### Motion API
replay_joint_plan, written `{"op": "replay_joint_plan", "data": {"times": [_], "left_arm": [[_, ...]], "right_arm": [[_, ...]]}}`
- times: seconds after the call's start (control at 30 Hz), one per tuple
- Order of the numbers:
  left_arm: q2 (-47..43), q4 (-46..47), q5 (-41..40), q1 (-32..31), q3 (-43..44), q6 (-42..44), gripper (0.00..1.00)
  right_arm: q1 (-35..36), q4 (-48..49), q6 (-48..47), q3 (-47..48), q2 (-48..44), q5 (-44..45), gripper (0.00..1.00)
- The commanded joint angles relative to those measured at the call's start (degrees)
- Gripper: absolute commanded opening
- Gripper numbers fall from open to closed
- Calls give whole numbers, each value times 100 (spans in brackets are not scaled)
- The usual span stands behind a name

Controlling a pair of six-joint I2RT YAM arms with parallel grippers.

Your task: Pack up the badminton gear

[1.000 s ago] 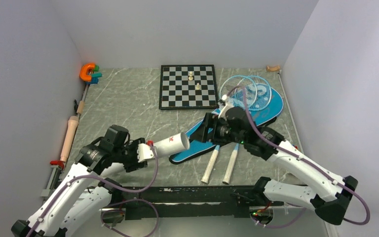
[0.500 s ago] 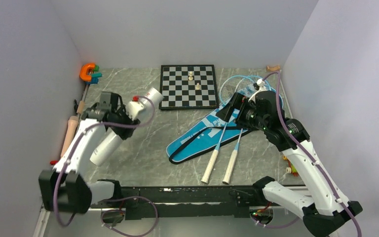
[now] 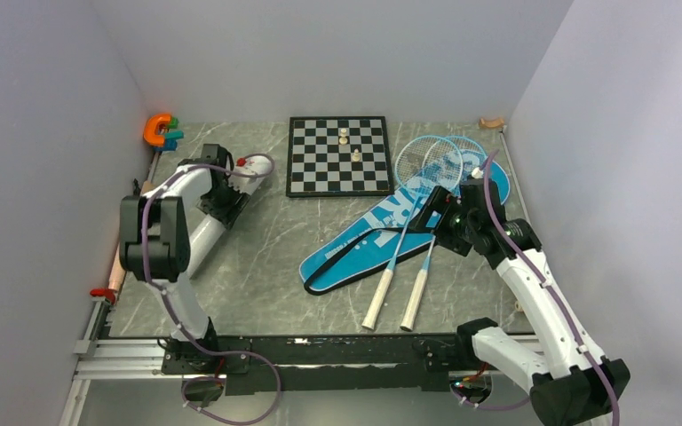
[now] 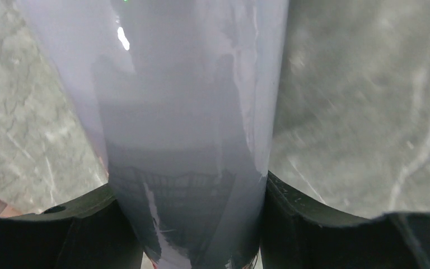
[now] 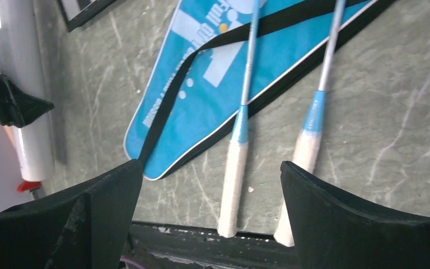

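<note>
My left gripper point(image 3: 226, 193) is shut on the long white tube point(image 3: 206, 232) at the back left. The tube point(image 4: 190, 112) fills the space between its black fingers point(image 4: 313, 224). The right wrist view shows the tube point(image 5: 17, 84) at its left edge. The two rackets point(image 3: 416, 297) lie side by side on the blue bag point(image 3: 355, 253) at centre right, white handles toward the near edge. My right gripper point(image 3: 433, 222) hovers open over their shafts. Between its fingers the handles point(image 5: 232, 185) and the bag point(image 5: 201, 106) show, untouched. I make out no shuttlecocks.
The chessboard point(image 3: 337, 169) lies at the back centre with two small pale pieces on it. An orange C-shaped thing point(image 3: 157, 129) sits in the back-left corner. The rolling pin point(image 3: 117, 266) lies along the left wall. A red clamp point(image 3: 102, 293) sits on the near-left rail.
My left arm swung the tube from the table's middle to the back left. My right gripper opened wide and drew back to the right, over the rackets.
</note>
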Motion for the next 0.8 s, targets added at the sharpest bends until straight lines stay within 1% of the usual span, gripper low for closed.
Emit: {"op": "replay_joint_plan", "data": {"times": [0.0, 0.07, 0.1, 0.17, 0.2, 0.23, 0.37, 0.47, 0.53, 0.6, 0.67, 0.77], "left_arm": [[640, 208, -524, 118, 483, -342, 64], [800, 383, -643, 121, 429, -317, 67], [828, 447, -704, 121, 387, -302, 71], [779, 546, -725, 117, 250, -243, 87], [708, 575, -694, 121, 184, -228, 94], [608, 594, -678, 121, 122, -192, 98], [-88, 363, -394, 121, -75, -107, 99], [-1019, -29, -96, 115, -122, -66, 99], [-1620, -363, 23, -2, -53, 10, 99], [-2139, -785, 208, -250, 59, 24, 99], [-2565, -1007, 417, -584, 117, -30, 99], [-2918, -1240, 761, -1331, 125, -183, 99]], "right_arm": [[-217, 2, -206, -4, 278, 400, 97], [-305, 24, -246, 15, 592, 724, 96], [-334, 84, -254, 20, 734, 871, 96], [-394, 212, -282, 70, 1059, 1069, 96], [-413, 254, -301, 121, 1253, 1183, 96], [-420, 295, -318, 179, 1444, 1299, 96], [-419, 527, -370, 521, 2290, 1444, 96], [-405, 686, -479, 871, 2891, 1641, 96], [-391, 686, -570, 1166, 3324, 1838, 96], [-365, 623, -664, 1471, 3815, 2075, 96], [-353, 571, -727, 1726, 4152, 2214, 96], [-323, 625, -747, 1952, 4477, 2328, 95]]}}
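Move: The left hand still holds the white tube just above the table; the spot for it is about 2 cm ahead, 2 cm left and 5 cm below. The rolling pin lies some 33 cm left and 5 cm back. From the right hand, empty and open, the right racket's middle is about 10 cm ahead, 5 cm right and 19 cm down. The left racket's is 11 cm ahead and 5 cm left, the blue bag's 13 cm ahead and 4 cm left. Down and forward by some 2 cm each, slightly left, the left hand lowers the tube onto the table, opens and lets go, then draws back a little and climbs about 16 cm clear, shifting right. Meanwhile the right hand swoops some 12 cm forward, 11 cm down and 5 cm right towards the right racket's shaft, fingers wide open and wrist tilting to point more steeply down, without touching. ##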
